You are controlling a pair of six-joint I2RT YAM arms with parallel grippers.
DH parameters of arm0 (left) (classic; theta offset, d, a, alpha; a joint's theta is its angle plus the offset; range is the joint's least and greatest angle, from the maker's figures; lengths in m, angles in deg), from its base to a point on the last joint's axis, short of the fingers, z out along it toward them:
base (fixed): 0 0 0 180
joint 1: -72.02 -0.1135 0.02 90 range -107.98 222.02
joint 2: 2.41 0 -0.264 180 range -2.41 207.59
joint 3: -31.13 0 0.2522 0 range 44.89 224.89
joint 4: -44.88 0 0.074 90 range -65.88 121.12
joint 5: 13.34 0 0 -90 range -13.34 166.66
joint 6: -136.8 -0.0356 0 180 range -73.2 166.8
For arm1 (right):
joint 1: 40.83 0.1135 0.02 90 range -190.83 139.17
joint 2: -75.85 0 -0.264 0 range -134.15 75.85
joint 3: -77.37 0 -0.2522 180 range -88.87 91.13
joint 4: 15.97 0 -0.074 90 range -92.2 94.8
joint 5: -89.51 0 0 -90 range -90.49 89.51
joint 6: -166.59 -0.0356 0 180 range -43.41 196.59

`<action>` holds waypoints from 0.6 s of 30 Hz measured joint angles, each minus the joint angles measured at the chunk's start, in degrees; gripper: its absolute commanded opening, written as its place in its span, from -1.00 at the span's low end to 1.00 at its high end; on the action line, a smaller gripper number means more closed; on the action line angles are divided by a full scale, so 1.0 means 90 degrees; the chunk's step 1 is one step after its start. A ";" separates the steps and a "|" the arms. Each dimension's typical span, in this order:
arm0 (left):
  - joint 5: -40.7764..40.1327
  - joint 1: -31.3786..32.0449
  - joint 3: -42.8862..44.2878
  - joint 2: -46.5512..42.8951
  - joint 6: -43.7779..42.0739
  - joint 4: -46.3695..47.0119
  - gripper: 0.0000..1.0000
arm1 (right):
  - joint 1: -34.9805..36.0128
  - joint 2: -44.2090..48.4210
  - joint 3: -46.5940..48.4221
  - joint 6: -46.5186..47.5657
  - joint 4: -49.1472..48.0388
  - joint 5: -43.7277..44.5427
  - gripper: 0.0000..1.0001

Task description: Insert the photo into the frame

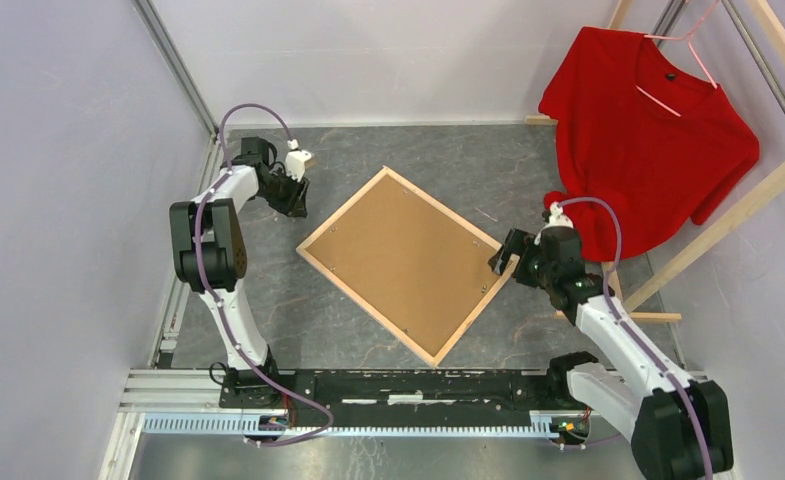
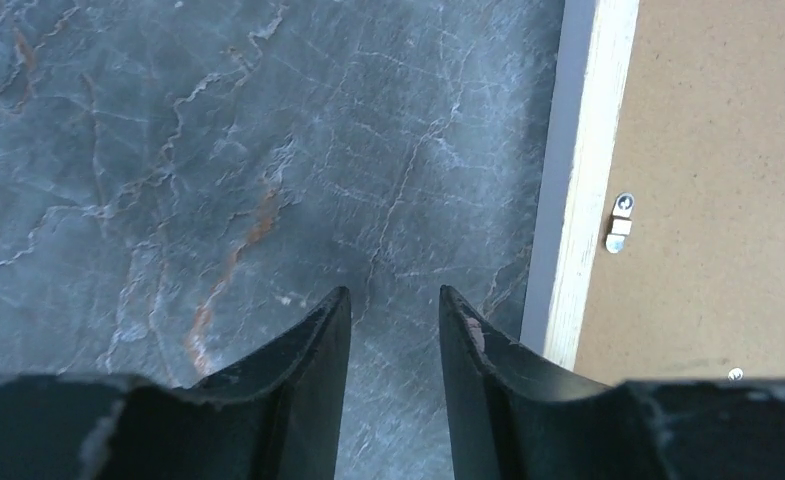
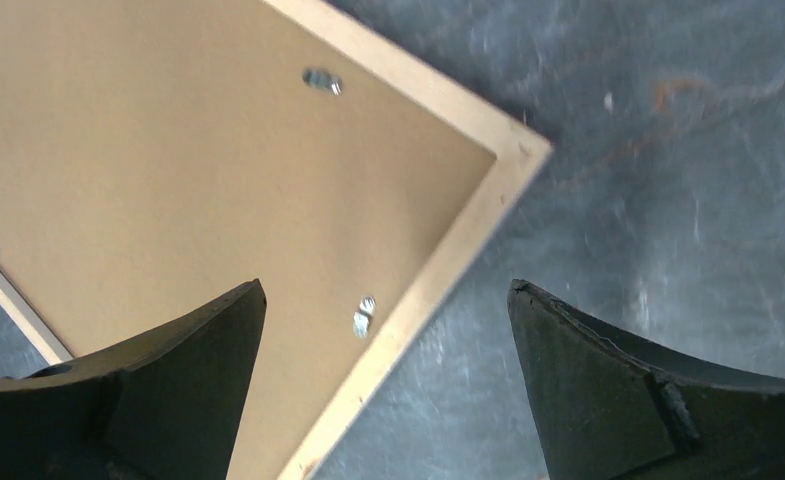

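The frame (image 1: 366, 308) lies reverse side up in the middle of the table, turned like a diamond, with a brown hardboard sheet (image 1: 403, 260) filling it. The photo is hidden. My left gripper (image 1: 293, 205) hovers just off the frame's upper-left rail (image 2: 588, 180). In the left wrist view its fingers stand apart over bare table, gripper (image 2: 395, 292) open with nothing between. My right gripper (image 1: 503, 262) hangs over the frame's right corner. It stands wide open (image 3: 386, 284) across the rail (image 3: 458, 240), beside a metal clip (image 3: 365, 315).
A red T-shirt (image 1: 653, 140) hangs on a pink hanger from a bare-wood rack (image 1: 728, 220) at the back right, close behind my right arm. Pale walls close in the left side and the back. A further clip (image 2: 620, 222) sits on the hardboard (image 2: 728, 180).
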 measured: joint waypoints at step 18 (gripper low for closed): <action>0.0741 0.0056 -0.1819 -0.0823 -0.1256 -0.0362 -0.09 | -0.0291 -0.1450 -0.0243 -0.0051 -0.0753 -0.0753 0.96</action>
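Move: The frame lies back-up between the hands. From the left hand its left corner is about 9 cm back, level sideways and 4 cm below; its far corner is some 12 cm ahead and 22 cm to the right. From the right hand the frame's right corner is about 3 cm ahead, 7 cm to the right and 8 cm lower, and the near metal clip roughly 6 cm back and 1 cm left. Dropping about 3 cm beside the frame, the half-open left hand then draws back some 9 cm along its left short side, a fingertip coming against the outer edge near the left corner, while it turns about 10 degrees clockwise. The wide-open right hand backs off 3 cm, sinks about 5 cm with fingers tipping down, and comes forward again, one finger closing on the outer edge of the right short side. ##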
